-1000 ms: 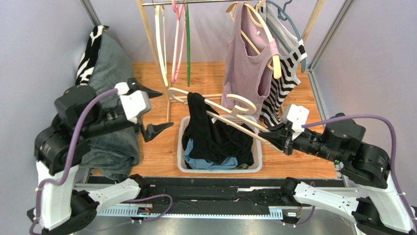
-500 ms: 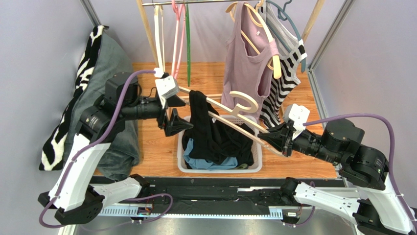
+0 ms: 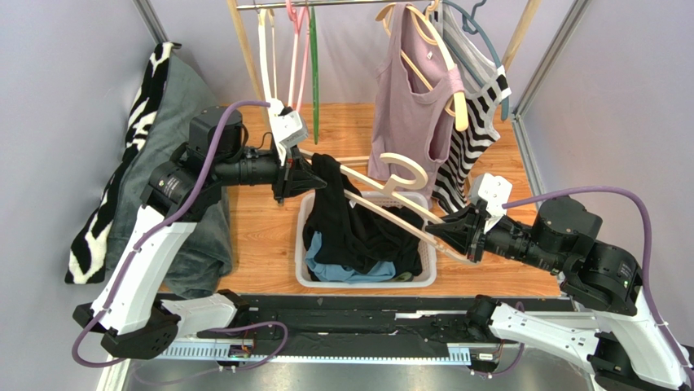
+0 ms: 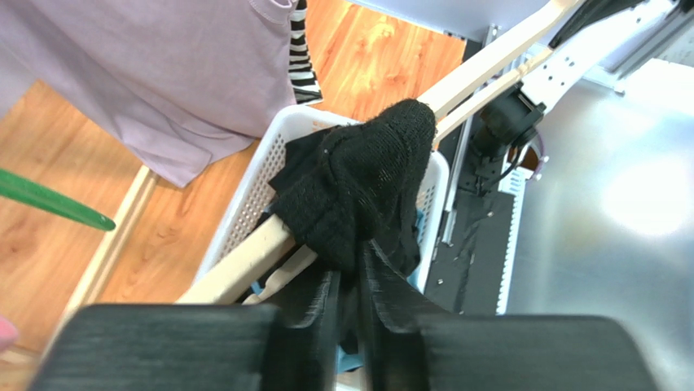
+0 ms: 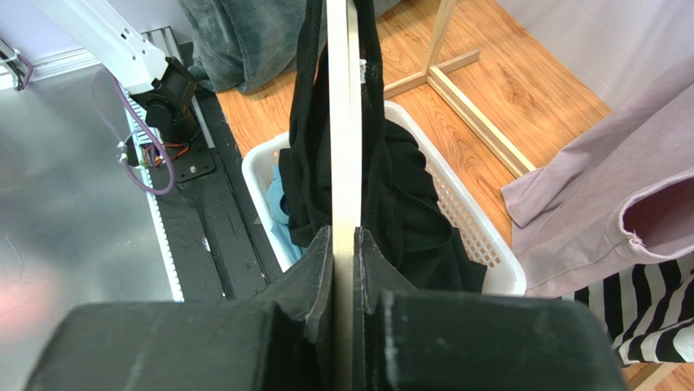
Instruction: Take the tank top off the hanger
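A black tank top (image 3: 342,220) hangs over the left arm of a pale wooden hanger (image 3: 405,173), which is held slantwise above a white basket (image 3: 366,283). My left gripper (image 3: 314,179) is at the hanger's left end. In the left wrist view this gripper (image 4: 352,285) is shut on a fold of the black tank top (image 4: 366,179), just below the hanger's bar (image 4: 236,265). My right gripper (image 3: 436,232) is shut on the hanger's right arm. The right wrist view shows the hanger's bar (image 5: 342,122) pinched between the right gripper's (image 5: 343,244) jaws, with the tank top (image 5: 407,195) draped on both sides.
A clothes rack behind the basket carries a mauve top (image 3: 407,106), a striped top (image 3: 476,122) and bare pink and green hangers (image 3: 301,65). A grey and zebra-print pile (image 3: 175,114) lies at the left. A blue garment (image 3: 342,273) lies in the basket.
My left arm has swung right from the fabric pile to the hanger's left end, and its jaws have shut on the black fabric. The right gripper has kept its hold on the hanger.
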{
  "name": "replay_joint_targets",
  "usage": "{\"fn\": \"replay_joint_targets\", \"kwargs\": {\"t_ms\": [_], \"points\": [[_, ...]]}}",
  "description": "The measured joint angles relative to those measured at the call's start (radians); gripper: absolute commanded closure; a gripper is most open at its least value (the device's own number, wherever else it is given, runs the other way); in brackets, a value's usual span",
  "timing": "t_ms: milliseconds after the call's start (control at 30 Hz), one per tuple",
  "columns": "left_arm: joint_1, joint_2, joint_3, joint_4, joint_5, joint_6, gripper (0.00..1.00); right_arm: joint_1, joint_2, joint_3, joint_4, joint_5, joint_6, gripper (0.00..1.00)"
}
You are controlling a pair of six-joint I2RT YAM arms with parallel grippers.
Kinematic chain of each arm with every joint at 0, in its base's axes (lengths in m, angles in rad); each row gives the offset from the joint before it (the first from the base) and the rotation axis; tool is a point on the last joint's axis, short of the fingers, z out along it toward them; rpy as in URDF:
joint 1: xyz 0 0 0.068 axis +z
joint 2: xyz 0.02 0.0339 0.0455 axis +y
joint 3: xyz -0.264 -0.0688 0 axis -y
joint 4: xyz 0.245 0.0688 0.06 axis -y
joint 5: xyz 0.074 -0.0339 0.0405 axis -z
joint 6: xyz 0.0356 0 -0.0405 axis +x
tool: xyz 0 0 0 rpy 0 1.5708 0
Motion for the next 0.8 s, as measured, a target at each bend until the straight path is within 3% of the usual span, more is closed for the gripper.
{"fn": "replay_joint_targets", "kwargs": {"t_ms": [133,400,600,800], "points": [[0.0,0.011,0.0,0.002,0.008,-0.008,1.0,0.0,0.0,0.0,-0.001,0.0,0.001,1.0],[0.0,-0.011,0.008,-0.004,0.007,-0.009,1.0,0.0,-0.001,0.008,-0.041,0.008,0.002,1.0],[0.047,-0.049,0.12,-0.014,-0.035,-0.009,1.0,0.0,-0.043,0.042,-0.196,0.013,0.025,1.0],[0.071,-0.095,0.172,-0.01,-0.05,-0.01,1.0,-0.001,-0.127,0.188,-0.374,0.012,0.109,1.0]]}}
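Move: The black tank top's bunched strap end, draped over the far end of the light wooden hanger, lies about 2 cm to the left hand's right and level with it. The basket sits below, roughly 10 cm right, 4 cm back and 33 cm down; the mauve tank top hangs some 18 cm right and 12 cm ahead. From the right hand, which grips the hanger, that strap end is about 17 cm left and 8 cm ahead at similar height, the basket 9 cm left, 4 cm ahead and 30 cm down. The black tank top's bunched end is pinched as the left fingers finish closing; after a brief hold the left hand lifts it about 8 cm and draws it left and slightly back, rolling a little. The right hand keeps its grip and pulls the hanger the other way, to the right and back, roughly 10 cm, dipping and rising again. ##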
